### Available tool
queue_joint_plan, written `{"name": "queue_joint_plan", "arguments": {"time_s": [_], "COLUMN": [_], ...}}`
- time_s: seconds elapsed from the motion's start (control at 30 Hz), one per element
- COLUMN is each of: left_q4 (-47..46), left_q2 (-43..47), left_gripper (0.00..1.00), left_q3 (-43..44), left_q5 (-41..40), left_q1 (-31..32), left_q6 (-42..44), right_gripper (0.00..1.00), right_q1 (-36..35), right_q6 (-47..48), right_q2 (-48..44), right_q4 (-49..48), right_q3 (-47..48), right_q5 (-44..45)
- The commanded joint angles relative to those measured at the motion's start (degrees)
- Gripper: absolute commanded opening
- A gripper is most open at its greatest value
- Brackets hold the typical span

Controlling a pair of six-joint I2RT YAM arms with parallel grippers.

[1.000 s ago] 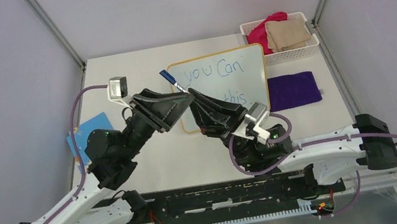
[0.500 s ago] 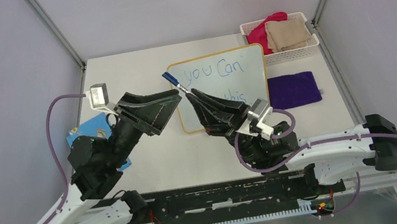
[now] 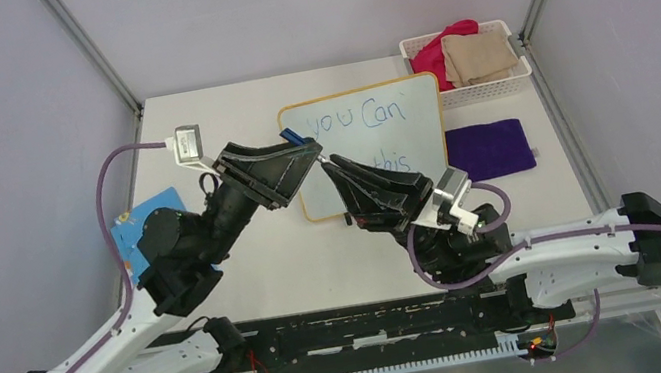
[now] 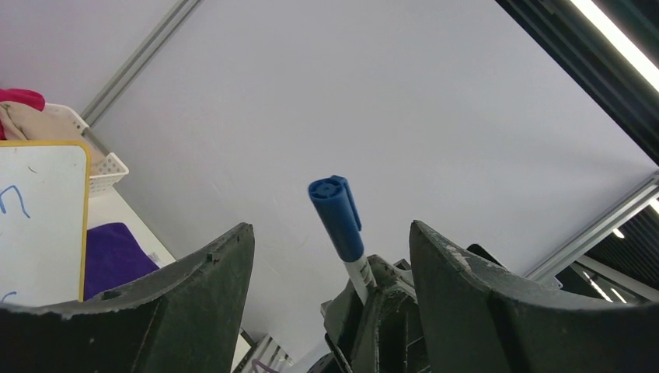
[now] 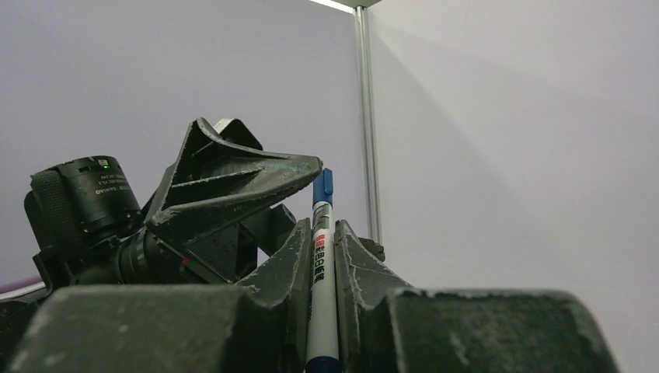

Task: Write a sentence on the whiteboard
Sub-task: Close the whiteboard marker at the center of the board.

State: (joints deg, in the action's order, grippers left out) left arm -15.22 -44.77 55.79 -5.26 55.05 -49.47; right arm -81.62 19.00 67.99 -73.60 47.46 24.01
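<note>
The whiteboard (image 3: 399, 134) lies at mid-table with a yellow-orange rim; it also shows at the left of the left wrist view (image 4: 43, 225). The sentence (image 3: 358, 118) reads "you Can" in blue, with "this" below; the arms hide the rest. My right gripper (image 3: 334, 168) is shut on a white marker (image 5: 322, 272) whose blue cap (image 3: 292, 135) points up and left. My left gripper (image 3: 305, 150) is open, its fingers on either side of the cap (image 4: 336, 216) without touching it. In the right wrist view the right gripper (image 5: 321, 229) clamps the marker barrel.
A white basket (image 3: 517, 82) with red and tan cloths stands at the back right. A purple cloth (image 3: 490, 150) lies right of the board. A blue card (image 3: 143, 228) lies under the left arm near the table's left edge.
The left gripper opened, drew back to the left, then returned so its open fingers flank the cap. The right gripper shifted slightly right and lowered the marker.
</note>
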Motion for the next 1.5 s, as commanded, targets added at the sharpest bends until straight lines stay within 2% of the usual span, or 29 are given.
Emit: {"name": "queue_joint_plan", "arguments": {"time_s": [0.0,0.2,0.33,0.67,0.93,1.27,1.43,1.47], "left_q4": [-5.8,-10.2,-11.4,-11.8,-11.8,-11.7,-10.5,-9.6], "left_q2": [-0.3,1.2,0.8,-0.6,-0.2,-0.1,-1.2,-1.8], "left_gripper": [0.78,0.75,0.74,0.59,0.56,0.33,0.03,0.02], "left_q3": [1.4,-2.6,-2.6,-1.6,-1.6,-1.7,-1.0,-0.8], "left_q5": [0.9,-2.8,-2.1,-1.2,-1.9,-1.9,-0.1,0.4], "left_q1": [0.1,0.1,0.1,0.1,0.1,0.1,0.1,0.1], "left_q6": [-3.1,-6.6,-6.9,-6.2,-5.7,-5.3,-5.1,-5.3], "right_gripper": [0.00,0.00,0.00,0.00,0.00,0.00,0.00,0.00], "right_q1": [0.0,0.0,0.0,0.0,0.0,0.0,0.0,0.0], "right_q6": [-2.3,-3.1,-3.3,-3.6,-4.2,-4.3,-3.9,-3.8], "right_q2": [-2.7,-4.2,-4.5,-4.5,-4.6,-4.6,-4.2,-4.0], "right_q4": [-2.5,-2.7,-2.7,-2.5,-2.1,-1.5,-1.5,-1.5], "right_q3": [-1.0,-2.1,-2.5,-2.6,-2.5,-2.4,-2.0,-1.9], "right_q5": [-1.6,-1.1,-1.0,-1.2,-1.6,-1.7,-1.1,-1.0]}}
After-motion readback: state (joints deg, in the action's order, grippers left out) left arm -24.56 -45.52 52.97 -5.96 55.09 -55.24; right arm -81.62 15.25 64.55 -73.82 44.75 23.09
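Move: The marker's blue cap stands between my left hand's open fingers, some 2 cm left of the hand point, 1 cm ahead and 1 cm above. The marker's barrel runs down towards my right grip, its middle about 2 cm back, 2 cm right and 4 cm below my left hand. The whiteboard is roughly 44 cm below my left hand, 26 cm ahead and 12 cm right. From my right hand, the cap is about 4 cm ahead, 4 cm left and 6 cm up. I centre the cap between my left fingers: my left hand rises about 1.5 cm, its left side dipping some 10 degrees, while my right hand keeps its pinch on the marker and draws it some 1.5 cm to the right. Then both hands hold nearly still as my left fingers close from wide open and pinch the cap from both sides. ##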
